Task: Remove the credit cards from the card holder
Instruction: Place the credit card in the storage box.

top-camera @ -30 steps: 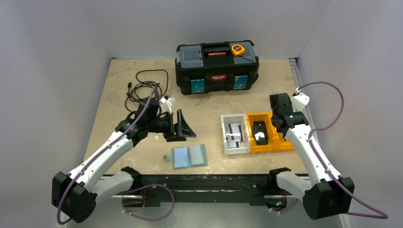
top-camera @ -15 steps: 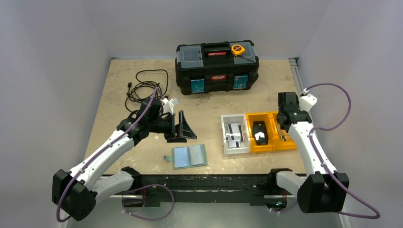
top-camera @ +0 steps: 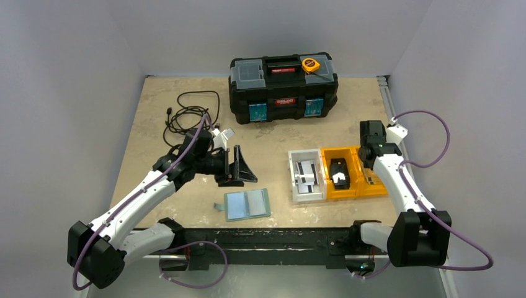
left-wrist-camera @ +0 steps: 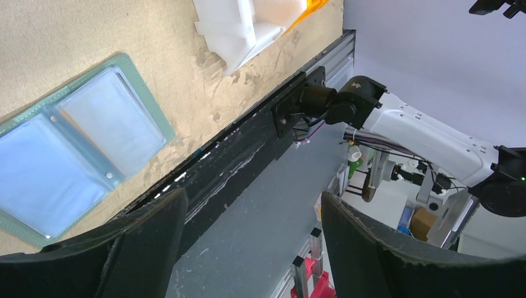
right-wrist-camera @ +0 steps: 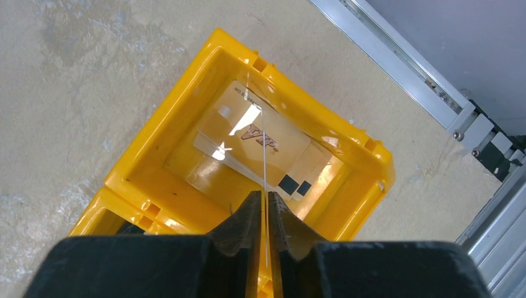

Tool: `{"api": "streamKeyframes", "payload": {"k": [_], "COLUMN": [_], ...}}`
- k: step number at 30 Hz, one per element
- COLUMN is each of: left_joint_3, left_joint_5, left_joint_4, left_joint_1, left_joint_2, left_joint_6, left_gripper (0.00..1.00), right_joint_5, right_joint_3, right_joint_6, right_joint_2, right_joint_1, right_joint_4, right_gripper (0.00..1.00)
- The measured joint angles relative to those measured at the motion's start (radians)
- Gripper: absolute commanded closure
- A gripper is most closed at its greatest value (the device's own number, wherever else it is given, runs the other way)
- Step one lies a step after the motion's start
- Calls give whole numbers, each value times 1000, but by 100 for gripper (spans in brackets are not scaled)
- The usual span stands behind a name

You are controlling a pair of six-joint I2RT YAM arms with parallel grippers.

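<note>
The card holder point(top-camera: 247, 203) lies open on the table near the front edge, teal with pale blue pockets; it also shows in the left wrist view point(left-wrist-camera: 74, 155). My left gripper point(top-camera: 239, 164) point(left-wrist-camera: 253, 195) hangs open above the table just behind it, holding nothing. My right gripper point(top-camera: 372, 155) point(right-wrist-camera: 265, 202) points down over the right compartment of the orange bin point(top-camera: 356, 189) point(right-wrist-camera: 149, 149). Its jaws are all but closed on a thin credit card point(right-wrist-camera: 264, 155) seen edge-on. A tan-orange credit card point(right-wrist-camera: 260, 139) lies flat on that compartment's floor.
A white bin point(top-camera: 307, 176) adjoins the orange bin, whose left compartment holds a black object point(top-camera: 338, 174). A black toolbox point(top-camera: 283, 87) with a yellow tape measure point(top-camera: 310, 64) stands at the back. A coiled black cable point(top-camera: 189, 115) lies back left. A metal rail point(right-wrist-camera: 403, 68) runs along the right edge.
My right gripper has lowered slightly over the orange bin. The left arm and the card holder have not moved.
</note>
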Motion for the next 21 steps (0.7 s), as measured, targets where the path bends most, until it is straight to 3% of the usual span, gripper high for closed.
{"api": "streamKeyframes", "payload": {"k": [5,12,21], "left_joint_3": [0,0,0], "left_joint_5": [-3,-31,-245], "left_joint_4": [0,0,-72], "left_joint_1": [-6,-34,-153], "left_joint_2": [0,0,31], "left_joint_6": [-2,-3,16], "left_gripper": [21,21,23], "right_joint_5": [-11,-57,-176], "right_joint_3": [-4,-4,-3], "right_joint_6": [-5,-31,-98], "right_joint_2": [0,-1,-62], "right_joint_1": [-1,-2,-2], "right_joint_4": [8,9,14], "right_gripper": [69,51,25]}}
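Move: The right hand holds a credit card on edge at the left side of the storage box, the rightmost yellow bin. That box's middle lies about 4 cm right, 2 cm ahead and 7 cm below. The middle yellow bin sits about 8 cm left of this hand and 1 cm ahead. From the empty left hand, the card holder is some 15 cm below, 1 cm back and 1 cm left; the white bin is about 20 cm right, 9 cm ahead and 13 cm below. The right fingers let go of the card over the storage box, opening from nearly shut to about two-thirds; the hand then swings about 2.5 cm left, away from the box's middle, rising slightly and turning some 10 degrees counter-clockwise. Late on, the open left hand sinks nearly 4 cm towards the card holder, easing back a little as its fingers tip further down, and touches nothing. ##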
